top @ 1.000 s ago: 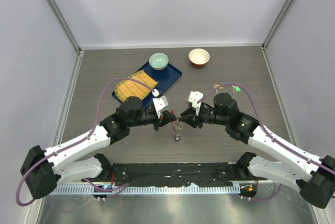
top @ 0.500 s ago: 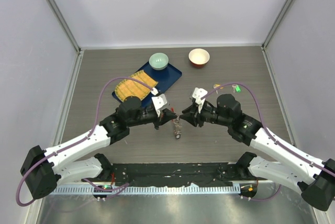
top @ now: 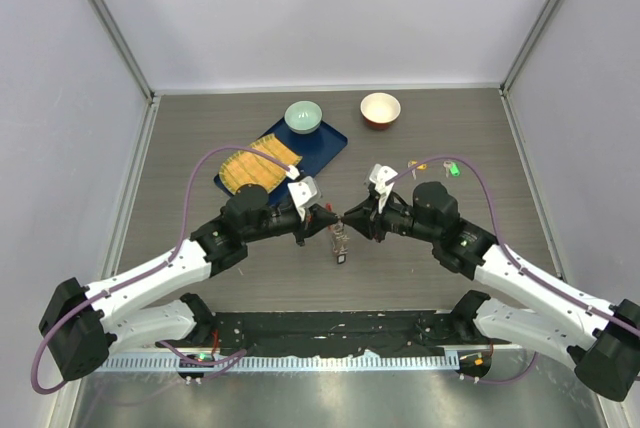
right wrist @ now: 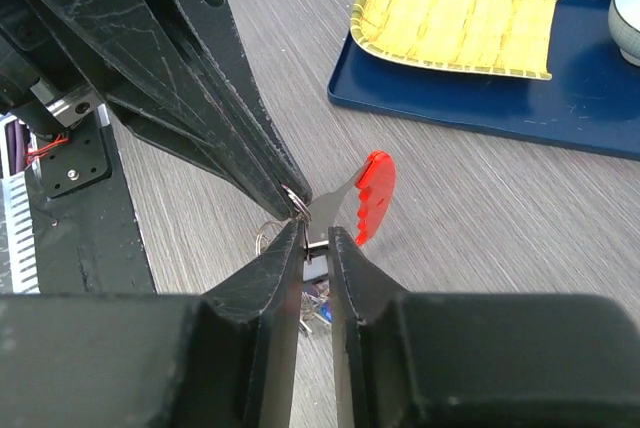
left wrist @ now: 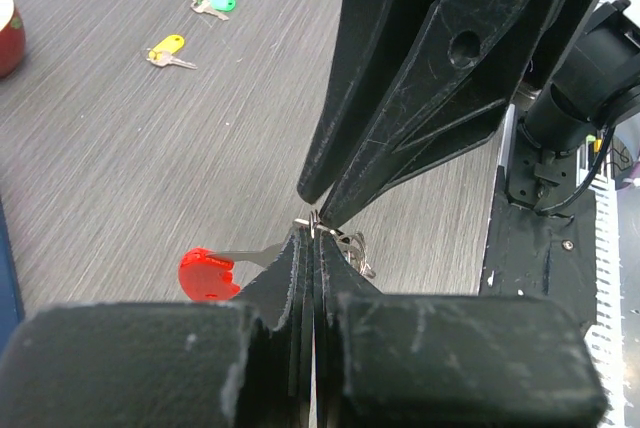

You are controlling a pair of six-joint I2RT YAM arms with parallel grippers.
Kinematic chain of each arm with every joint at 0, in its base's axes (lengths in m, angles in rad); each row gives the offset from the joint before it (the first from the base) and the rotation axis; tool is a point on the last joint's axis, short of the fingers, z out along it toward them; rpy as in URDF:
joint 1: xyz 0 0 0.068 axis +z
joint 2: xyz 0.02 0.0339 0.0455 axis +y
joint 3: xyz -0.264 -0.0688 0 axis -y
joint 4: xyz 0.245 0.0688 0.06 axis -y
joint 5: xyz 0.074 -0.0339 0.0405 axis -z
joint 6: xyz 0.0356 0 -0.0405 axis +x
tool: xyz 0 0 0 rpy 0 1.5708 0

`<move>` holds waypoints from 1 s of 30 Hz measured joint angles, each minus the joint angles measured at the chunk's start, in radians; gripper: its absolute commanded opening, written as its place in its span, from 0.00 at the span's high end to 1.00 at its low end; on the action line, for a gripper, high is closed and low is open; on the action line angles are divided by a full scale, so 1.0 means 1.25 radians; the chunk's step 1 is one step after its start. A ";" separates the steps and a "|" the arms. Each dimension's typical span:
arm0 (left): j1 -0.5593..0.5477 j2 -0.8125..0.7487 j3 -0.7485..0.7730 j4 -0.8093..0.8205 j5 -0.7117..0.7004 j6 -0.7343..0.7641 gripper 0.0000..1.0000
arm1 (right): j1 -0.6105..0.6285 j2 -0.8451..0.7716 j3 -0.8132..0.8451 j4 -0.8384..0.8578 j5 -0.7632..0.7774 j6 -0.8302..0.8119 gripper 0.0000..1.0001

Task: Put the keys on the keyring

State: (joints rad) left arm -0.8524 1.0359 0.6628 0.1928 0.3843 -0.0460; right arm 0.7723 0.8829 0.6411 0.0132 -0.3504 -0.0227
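The keyring point(top: 340, 244) hangs between the two grippers over the middle of the table. My left gripper point(top: 329, 220) is shut on its silver ring point(left wrist: 314, 220), and a red-headed piece point(left wrist: 208, 274) sticks out to the left of the fingers. My right gripper point(top: 348, 218) meets it tip to tip. Its jaws point(right wrist: 315, 236) stand a narrow gap apart, still closing around a small silver piece of the bunch just below the ring point(right wrist: 293, 198), beside the red-headed piece point(right wrist: 375, 198). Two keys lie on the table at the far right, one green point(top: 453, 170) point(left wrist: 213, 4) and one yellow point(top: 413, 164) point(left wrist: 165, 49).
A blue tray point(top: 326, 144) at the back left carries a yellow woven mat point(top: 257, 167) and a pale green bowl point(top: 303, 116). A red bowl with a white inside point(top: 380, 108) stands at the back centre. White walls close in the table.
The right gripper's jaws have narrowed around the bunch and its wrist has shifted slightly. The left gripper has stayed shut on the ring in the same place.
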 measured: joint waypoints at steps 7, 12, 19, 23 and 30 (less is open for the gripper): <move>0.000 0.000 -0.013 0.016 -0.016 -0.004 1.00 | 0.000 0.013 -0.002 0.008 -0.005 0.005 0.97; 0.000 -0.008 -0.030 0.045 -0.031 -0.022 1.00 | 0.000 0.013 -0.003 0.011 -0.018 0.006 0.99; 0.000 -0.016 -0.094 0.161 -0.062 -0.079 1.00 | -0.002 0.016 -0.020 0.042 -0.053 0.009 0.99; 0.000 -0.013 -0.133 0.240 -0.078 -0.118 1.00 | -0.004 0.024 -0.043 0.094 -0.070 0.031 0.99; -0.004 0.029 -0.179 0.382 -0.113 -0.157 1.00 | -0.019 0.044 -0.086 0.197 -0.066 0.078 0.99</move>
State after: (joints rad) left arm -0.8574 1.0718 0.4397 0.6704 0.2428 -0.2428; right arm 0.7483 0.9379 0.5331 0.2588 -0.4332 0.0746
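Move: The keyring's wire loop sits right at both sets of fingertips: within about 1 cm to the left of the right hand's point, between its partly open fingers, and at the left hand's point, already held there. The red-handled tool hangs some 4 cm ahead, 2 cm left and 4 cm below the right hand. On the table about 21 cm beneath lie the yellow-tagged keys, roughly 27 cm ahead and 21 cm right, and the blue tray's middle, roughly 26 cm ahead and 14 cm left. The right fingers close at once from their partly open gap, pinching the keyring's wire beside the left fingertips, then this hand pushes about 1.5 cm left towards the left hand while sinking about 1 cm, easing back a little and returning forward. The left hand keeps its shut grip on the ring and works against it, creeping about 1.5 cm forward as its wrist rolls some 15 degrees, its fingers tipping up to about level and swinging slightly forward. ##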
